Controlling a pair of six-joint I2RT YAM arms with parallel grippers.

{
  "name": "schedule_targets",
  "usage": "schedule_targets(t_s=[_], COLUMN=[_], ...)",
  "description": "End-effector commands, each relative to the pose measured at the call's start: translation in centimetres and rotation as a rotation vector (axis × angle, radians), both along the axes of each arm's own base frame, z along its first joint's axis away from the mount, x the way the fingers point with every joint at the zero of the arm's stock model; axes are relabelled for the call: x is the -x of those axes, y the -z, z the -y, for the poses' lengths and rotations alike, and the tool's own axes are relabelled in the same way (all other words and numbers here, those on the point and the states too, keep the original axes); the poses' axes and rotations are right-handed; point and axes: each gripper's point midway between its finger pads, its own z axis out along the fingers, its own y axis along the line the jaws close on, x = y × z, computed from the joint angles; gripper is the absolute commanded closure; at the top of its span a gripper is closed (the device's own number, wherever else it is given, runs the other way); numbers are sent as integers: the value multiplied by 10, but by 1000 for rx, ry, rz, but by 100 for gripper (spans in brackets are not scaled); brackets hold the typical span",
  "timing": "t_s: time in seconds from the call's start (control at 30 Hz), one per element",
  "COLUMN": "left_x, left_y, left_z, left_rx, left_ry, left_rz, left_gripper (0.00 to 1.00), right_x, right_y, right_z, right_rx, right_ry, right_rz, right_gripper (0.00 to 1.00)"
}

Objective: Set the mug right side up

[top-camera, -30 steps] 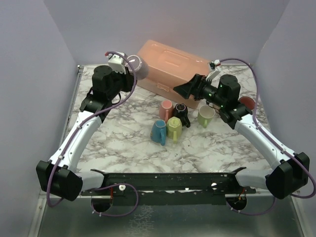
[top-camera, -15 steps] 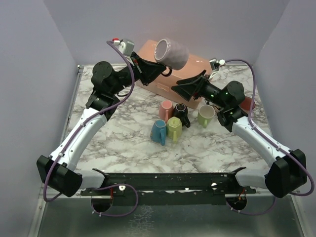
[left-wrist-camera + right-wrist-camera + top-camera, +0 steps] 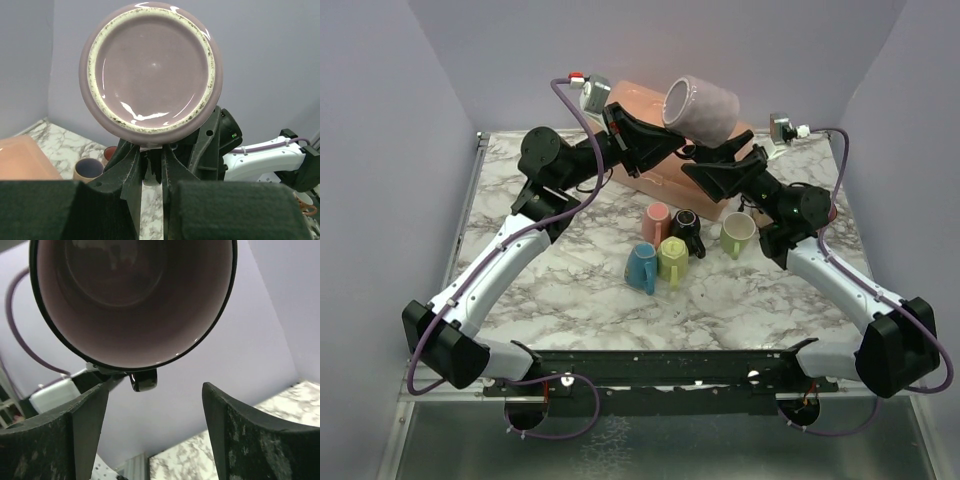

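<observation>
The mauve mug [image 3: 702,106] hangs in the air on its side above the pink box, high over the table. Its base [image 3: 150,70] faces the left wrist camera and its open mouth [image 3: 132,290] faces the right wrist camera. My left gripper [image 3: 667,140] is shut on the mug's handle [image 3: 143,380] from below. My right gripper [image 3: 698,160] is open just under and to the right of the mug, pointing up at it, with nothing between its fingers [image 3: 235,440].
A pink box [image 3: 645,135] lies at the back of the marble table. Several mugs stand in the middle: pink [image 3: 658,218], black [image 3: 686,228], blue [image 3: 642,265], yellow-green [image 3: 673,258], light green [image 3: 738,235]. A red mug [image 3: 822,208] sits behind the right arm.
My left arm has swung the mug up and to the right, from the back left to above the box. My right gripper has risen toward it and its jaws have narrowed a little.
</observation>
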Motion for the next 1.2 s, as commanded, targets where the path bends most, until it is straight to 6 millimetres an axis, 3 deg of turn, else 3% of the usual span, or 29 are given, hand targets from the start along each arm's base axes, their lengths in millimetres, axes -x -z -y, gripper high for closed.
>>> schedule_targets(t_s=[0.0,0.23,0.43,0.7,0.87,1.17], left_x=[28,36,39,40,40,40], left_y=[-47,-49,-49,-44,-41,-34], left_z=[-4,0,2,6,9,14], left_rx=[113,125,141,146,148,156], left_ry=[54,84,102,116,120,126], left_rz=[134,137,126,111,106,82], left_gripper=[100,100,100,100,100,100], right_x=[7,1,5,9,10,11], right_y=[-22,-36,-50,-63,-72,-82], right_z=[8,13,18,19,19,19], right_rx=[-112,-177,-228,-278,-301,-323], right_ry=[-29,-20,-32,-92,-117,-143], right_rz=[6,-33,-21,-32,-29,5], right_gripper=[23,30,41,48,58,65])
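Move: The purple mug hangs by its handle from the left fingers, mouth towards the right hand. The handle is about 2 cm ahead, 1 cm left and 3 cm above the open right fingers, the mug body some 5 cm ahead, 1 cm right and 9 cm up. From the left hand the right gripper is about 2 cm back, 3 cm right and 3 cm below. Some 40 cm below the right hand, the black mug stands 11 cm ahead and 3 cm right, the green mug 9 cm ahead and 14 cm right. The left fingers keep their pinch on the purple mug's handle while the right fingers, coming from the mouth side, close from wide to under half open around the handle; their touch on it can't be made out. The right hand rises about 6 cm, tips swinging up some 15 degrees. The left hand eases up and back about 2.5 cm each, its fingertips tilting slightly up. ##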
